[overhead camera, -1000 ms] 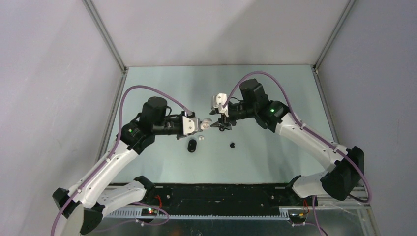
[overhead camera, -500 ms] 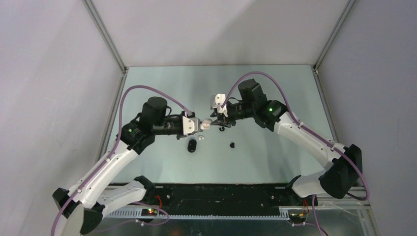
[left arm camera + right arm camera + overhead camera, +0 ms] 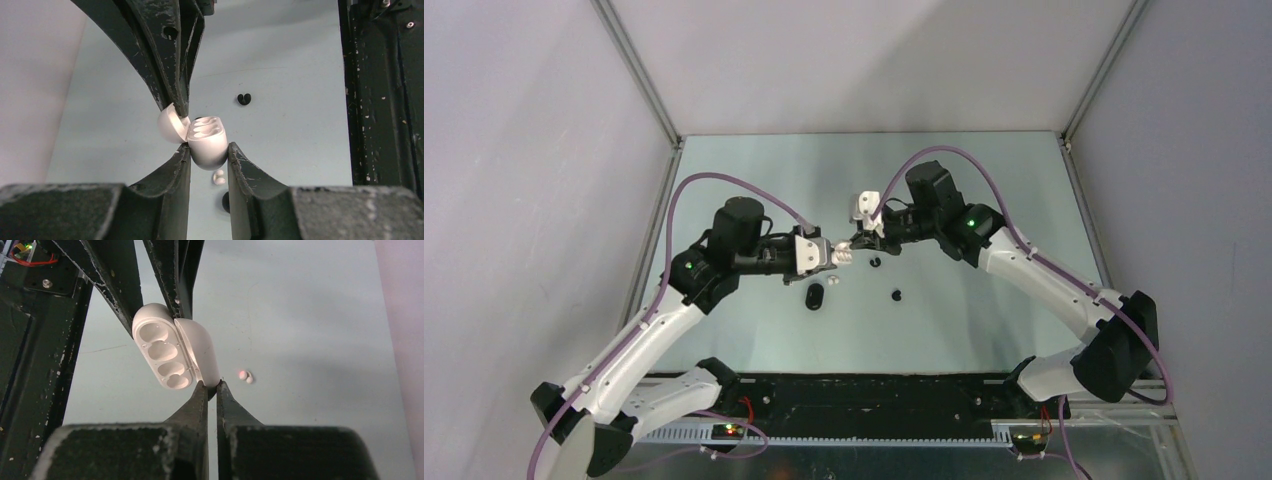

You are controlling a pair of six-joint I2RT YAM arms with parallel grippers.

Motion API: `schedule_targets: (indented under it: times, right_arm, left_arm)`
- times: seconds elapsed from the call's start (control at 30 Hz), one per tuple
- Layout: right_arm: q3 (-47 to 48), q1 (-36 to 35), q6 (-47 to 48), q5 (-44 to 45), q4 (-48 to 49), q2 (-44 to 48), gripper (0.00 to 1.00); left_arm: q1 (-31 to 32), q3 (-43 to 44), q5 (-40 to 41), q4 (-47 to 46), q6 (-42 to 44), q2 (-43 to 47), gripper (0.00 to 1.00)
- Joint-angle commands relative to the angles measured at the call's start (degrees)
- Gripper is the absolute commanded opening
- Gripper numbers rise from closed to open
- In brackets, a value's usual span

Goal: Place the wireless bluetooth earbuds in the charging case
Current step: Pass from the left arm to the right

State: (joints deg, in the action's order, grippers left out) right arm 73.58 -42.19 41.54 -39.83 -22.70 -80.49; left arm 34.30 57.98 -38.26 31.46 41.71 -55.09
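Note:
My left gripper (image 3: 208,147) is shut on the body of an open white oval case (image 3: 207,142), held above the table with its sockets bare. My right gripper (image 3: 212,385) is shut on the rim of that case's hinged lid (image 3: 200,352). In the top view the two grippers meet at the white case (image 3: 845,252). The black charging case (image 3: 814,297) lies on the table below my left gripper. Two white earbuds (image 3: 834,281) lie beside it. Black earbuds (image 3: 896,295) rest farther right, and another small black piece (image 3: 874,262) sits under my right gripper.
The table (image 3: 984,190) is pale green, with grey walls on three sides and a metal frame post (image 3: 639,75) at each back corner. A black rail (image 3: 874,405) runs along the near edge between the arm bases.
My right gripper has closed on the white case's lid. My left gripper has kept still with the case body in it.

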Motion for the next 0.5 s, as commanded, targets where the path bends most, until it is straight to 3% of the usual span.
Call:
schedule_targets:
  times: [0.0,0.07,0.1,0.2,0.23,0.3,0.47]
  right_arm:
    - [2.1,-0.7,0.2,-1.0,-0.3,0.6,0.00]
    - [2.1,-0.6,1.7,0.2,-1.7,1.4,0.00]
    - [2.1,-0.6,2.3,1.1,-2.2,2.0,0.00]
    - [2.1,-0.7,6.3,3.5,-5.1,3.1,0.00]
    - [2.1,-0.7,7.3,4.8,-6.3,3.7,0.00]
    - [2.1,-0.7,10.6,6.7,-8.3,4.6,0.00]
    - [2.1,-1.7,18.1,12.4,-11.3,6.2,0.00]
  left_arm:
    - [-0.4,0.3,2.1,-4.3,-2.4,0.5,0.00]
    - [-0.4,-0.4,3.8,-5.6,-4.9,0.6,0.11]
    - [-0.4,-1.1,4.8,-6.0,-6.9,0.8,0.24]
    - [-0.4,-3.0,6.8,-9.0,-10.9,2.1,0.49]
    - [-0.4,-3.9,7.9,-9.5,-12.6,3.0,0.62]
    - [-0.4,-4.6,9.5,-10.1,-14.8,4.2,0.72]
    - [-0.9,-2.8,12.5,-10.2,-23.8,6.5,0.85]
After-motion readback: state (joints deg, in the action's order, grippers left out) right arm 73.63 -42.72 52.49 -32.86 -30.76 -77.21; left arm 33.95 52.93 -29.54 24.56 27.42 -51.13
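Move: The white charging case stands open between the left fingertips, its middle about 2 cm to the right of the left hand point and 1 cm forward. The near white earbud lies some 17 cm below this hand, 1 cm forward and 1 cm left; the black case about 5 cm left and 3 cm back, equally low. From the right hand, already shut on the lid, the charging case is 2 cm left, 2 cm back and 1 cm down; the far white earbud is 8 cm forward, 5 cm left, 17 cm down. To its right, away from the left gripper, the right hand draws back about 2.5 cm, keeping its pinch on the case's lid while its wrist tilts some 10 degrees, fingertips dipping. The left hand first eases forward while still holding the case body, then spreads its fingers wide, lets go and backs off leftward, turning counter-clockwise. ##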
